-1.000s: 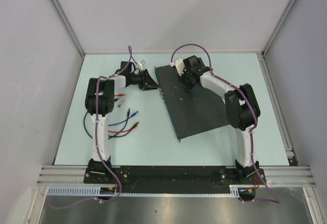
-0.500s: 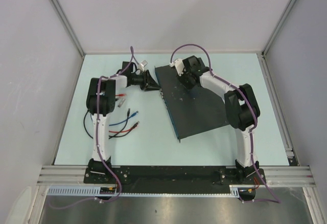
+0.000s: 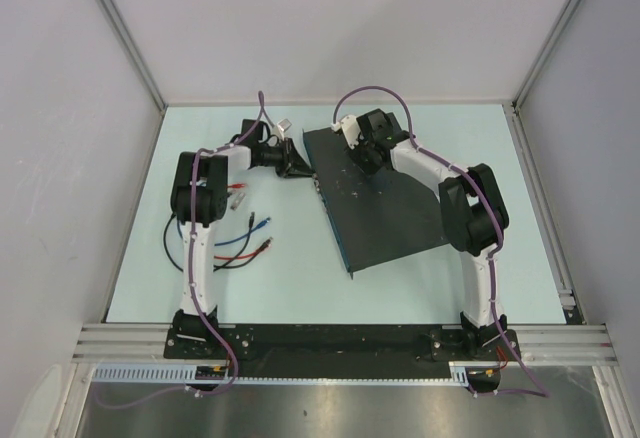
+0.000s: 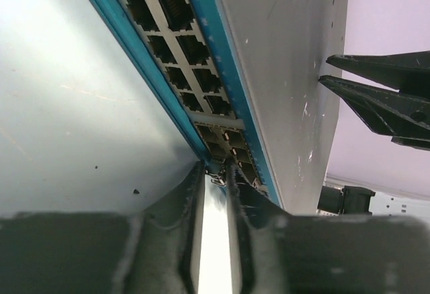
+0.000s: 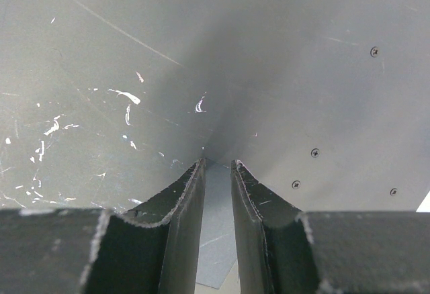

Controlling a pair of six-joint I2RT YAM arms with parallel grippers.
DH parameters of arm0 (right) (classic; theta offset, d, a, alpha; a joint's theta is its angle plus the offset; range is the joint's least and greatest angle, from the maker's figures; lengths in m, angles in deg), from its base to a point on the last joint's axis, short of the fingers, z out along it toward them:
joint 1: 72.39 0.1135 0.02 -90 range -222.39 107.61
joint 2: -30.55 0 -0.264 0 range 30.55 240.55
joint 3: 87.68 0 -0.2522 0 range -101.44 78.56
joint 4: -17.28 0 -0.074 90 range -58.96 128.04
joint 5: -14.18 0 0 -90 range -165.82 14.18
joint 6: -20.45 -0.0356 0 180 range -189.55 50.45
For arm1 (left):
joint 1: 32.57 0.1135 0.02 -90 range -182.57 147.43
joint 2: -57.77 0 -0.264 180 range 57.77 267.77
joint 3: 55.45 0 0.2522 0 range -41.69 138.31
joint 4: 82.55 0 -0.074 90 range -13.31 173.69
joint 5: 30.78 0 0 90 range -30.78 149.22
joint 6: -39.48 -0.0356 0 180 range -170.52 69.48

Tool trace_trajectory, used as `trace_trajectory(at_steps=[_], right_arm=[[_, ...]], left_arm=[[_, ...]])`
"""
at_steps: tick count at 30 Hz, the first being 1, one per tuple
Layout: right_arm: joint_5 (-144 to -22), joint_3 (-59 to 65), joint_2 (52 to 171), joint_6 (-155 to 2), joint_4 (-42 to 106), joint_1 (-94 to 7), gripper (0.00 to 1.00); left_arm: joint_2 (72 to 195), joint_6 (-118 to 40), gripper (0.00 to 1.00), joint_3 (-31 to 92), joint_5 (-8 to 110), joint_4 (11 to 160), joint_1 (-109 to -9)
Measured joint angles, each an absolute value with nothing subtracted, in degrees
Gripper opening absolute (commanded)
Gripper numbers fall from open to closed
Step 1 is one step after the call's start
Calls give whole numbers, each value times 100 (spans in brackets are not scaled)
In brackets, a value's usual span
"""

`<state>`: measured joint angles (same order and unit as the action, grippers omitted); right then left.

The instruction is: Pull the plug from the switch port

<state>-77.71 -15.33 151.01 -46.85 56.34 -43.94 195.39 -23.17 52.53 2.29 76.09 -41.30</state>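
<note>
The switch [image 3: 390, 208] is a flat black box lying askew on the table, its bluish port edge [image 4: 181, 59] facing left. My left gripper [image 3: 303, 170] is at the far end of that edge. In the left wrist view its jaws [image 4: 216, 168] are drawn in on a small clear plug [image 4: 220, 176] seated in a port, touching it on both sides. My right gripper [image 3: 365, 153] rests tips-down on the switch's scuffed top [image 5: 235, 59]. Its jaws [image 5: 218, 163] stand slightly apart with nothing between them. Its dark fingers [image 4: 383, 99] also show beyond the switch in the left wrist view.
Loose red, blue and black cables [image 3: 245, 238] lie on the pale table left of the switch, beside the left arm. A small silvery connector [image 3: 237, 196] sits near them. Grey walls close in the table at the back and on both sides.
The left gripper has edged right against the switch's port edge and its jaws have narrowed onto the plug. The right arm and the switch have not moved.
</note>
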Motion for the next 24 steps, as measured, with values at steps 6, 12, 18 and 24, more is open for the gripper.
trace_trajectory(at_steps=[6, 12, 18, 24], right_arm=[[-7771, -1533, 15101, -4681, 5634, -4394, 29], [-7771, -1533, 15101, -4678, 5634, -4394, 29], [-7777, -1537, 15101, -4678, 5640, -4370, 29], [-7760, -1540, 15101, -4670, 5655, -4346, 29]], left_arm=[[19493, -2312, 0, 5224, 256, 7590, -4130], [19251, -2374, 0, 4921, 535, 7789, -4120], [19067, -2474, 0, 4656, 636, 7909, -4104], [18813, -2712, 0, 4219, 701, 7509, -3706]])
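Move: The plug is in the switch port directly at the left fingertips, about 1 cm to that hand's right and level with it; its small metal end already sits between the half-open fingers. The middle of the switch is some 13 cm to the right and 4 cm back. The loose silver plug lies about 16 cm left, 6 cm back and 2 cm lower, the blue plug 10 cm left and 12 cm back. From the right hand, on the switch's top, the port plug is about 12 cm left, 1 cm back and 4 cm lower. The plug's metal end is pinched as the left fingers close almost shut, then pulled left out from the port face: slowly for the first 1 cm, then with a sudden burst to about 5 cm, drifting back nearly 2 cm and dipping slightly at the end. The right fingertips keep resting on the switch top, giving barely half a centimetre leftward. ##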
